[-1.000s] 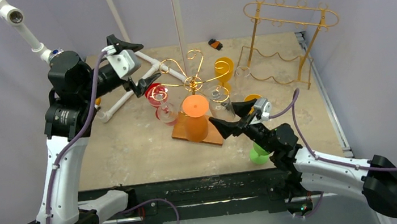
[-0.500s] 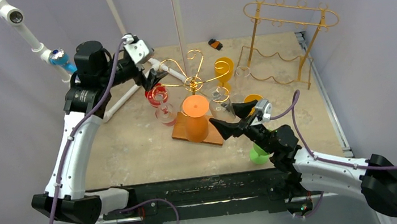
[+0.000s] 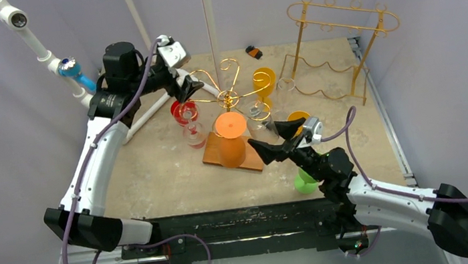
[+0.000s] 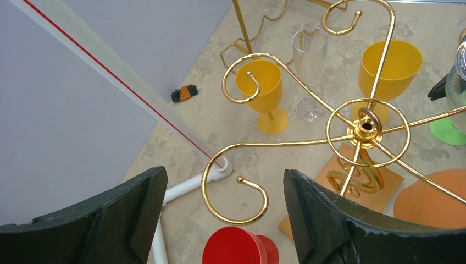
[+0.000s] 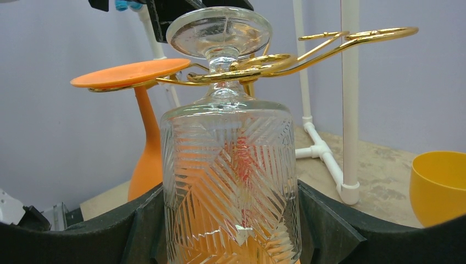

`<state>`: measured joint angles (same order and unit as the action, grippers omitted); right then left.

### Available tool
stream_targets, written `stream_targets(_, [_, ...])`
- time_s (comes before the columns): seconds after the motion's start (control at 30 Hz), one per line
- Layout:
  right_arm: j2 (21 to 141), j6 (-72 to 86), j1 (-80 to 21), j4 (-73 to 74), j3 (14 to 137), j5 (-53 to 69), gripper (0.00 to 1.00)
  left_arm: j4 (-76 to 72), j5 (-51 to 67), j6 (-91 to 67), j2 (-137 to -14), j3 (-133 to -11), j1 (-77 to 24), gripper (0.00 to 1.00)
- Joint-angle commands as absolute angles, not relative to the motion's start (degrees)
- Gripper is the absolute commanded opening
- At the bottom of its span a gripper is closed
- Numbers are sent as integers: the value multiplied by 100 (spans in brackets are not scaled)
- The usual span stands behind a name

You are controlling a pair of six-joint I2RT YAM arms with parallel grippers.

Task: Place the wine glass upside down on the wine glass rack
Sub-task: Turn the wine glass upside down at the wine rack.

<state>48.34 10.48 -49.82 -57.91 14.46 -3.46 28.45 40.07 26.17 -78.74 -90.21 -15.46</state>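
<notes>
The clear cut-glass wine glass (image 5: 231,181) hangs upside down, foot (image 5: 220,30) on top. Its stem sits in a curled arm (image 5: 258,63) of the gold wine glass rack (image 3: 228,98). My right gripper (image 5: 231,220) is shut on the glass bowl, with a finger (image 5: 137,231) against each side. From above, the glass (image 3: 257,111) is on the rack's right side, just beyond the right gripper (image 3: 262,134). My left gripper (image 3: 191,89) hovers open over the rack's left arm. In the left wrist view that gripper (image 4: 224,181) frames an empty gold hook (image 4: 204,181), nothing between the fingers.
An orange glass (image 3: 230,126) hangs upside down on the rack above its wooden base (image 3: 248,160). A red glass (image 3: 183,111) and a clear one (image 3: 196,134) stand left of it. Yellow glasses (image 3: 264,78), a clear flute (image 3: 286,86), a green glass (image 3: 305,180), a second gold rack (image 3: 342,44) and white pipes (image 3: 148,112) surround it.
My left arm has swung right and away from me, bringing its gripper over the rack's left hook. The right gripper and the wine glass have stayed put.
</notes>
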Motion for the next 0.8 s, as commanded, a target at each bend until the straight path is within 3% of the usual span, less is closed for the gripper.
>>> stream_targets(0.0, [4675, 1037, -4964, -6563, 1449, -528, 0, 2814, 3883, 2704, -7943, -9300, -1632, 83])
stream_targets(0.2, [4789, 1042, -4965, -6852, 1339, -532, 0, 2851, 3719, 2845, -8056, -9321, -1644, 81])
stream_targets(0.63, [5363, 1270, -4981, -8250, 993, -699, 0, 3210, 3358, 3260, -8099, -9486, -1644, 58])
stream_targets(0.77, [5621, 1314, -5003, -8688, 1003, -700, 0, 3224, 3309, 3286, -8099, -9496, -1644, 56])
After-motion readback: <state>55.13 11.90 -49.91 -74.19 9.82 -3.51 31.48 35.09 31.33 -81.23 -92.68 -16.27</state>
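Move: The left hand goes for the rack's free rear-left hook, about 4 cm ahead, 2 cm to its right and 4 cm lower; the rack's hub is 8 cm right and 1 cm back, and a hanging clear glass 6 cm back, 2 cm left, 12 cm lower. From the right hand, the hook for its upside-down glass is 2 cm ahead, 1 cm left and 8 cm up; the hanging orange glass lies 10 cm left, level ahead and in height. With its fingers still gripping the upturned clear glass by the bowl, the right hand stays almost in place, sinking barely half a centimetre and rolling about 5 degrees so its left side rises. The left hand eases some 2 cm forward and down towards the rack's rear-left hook, its fingers closing from wide open to about half; contact with the wire can't be made out. ##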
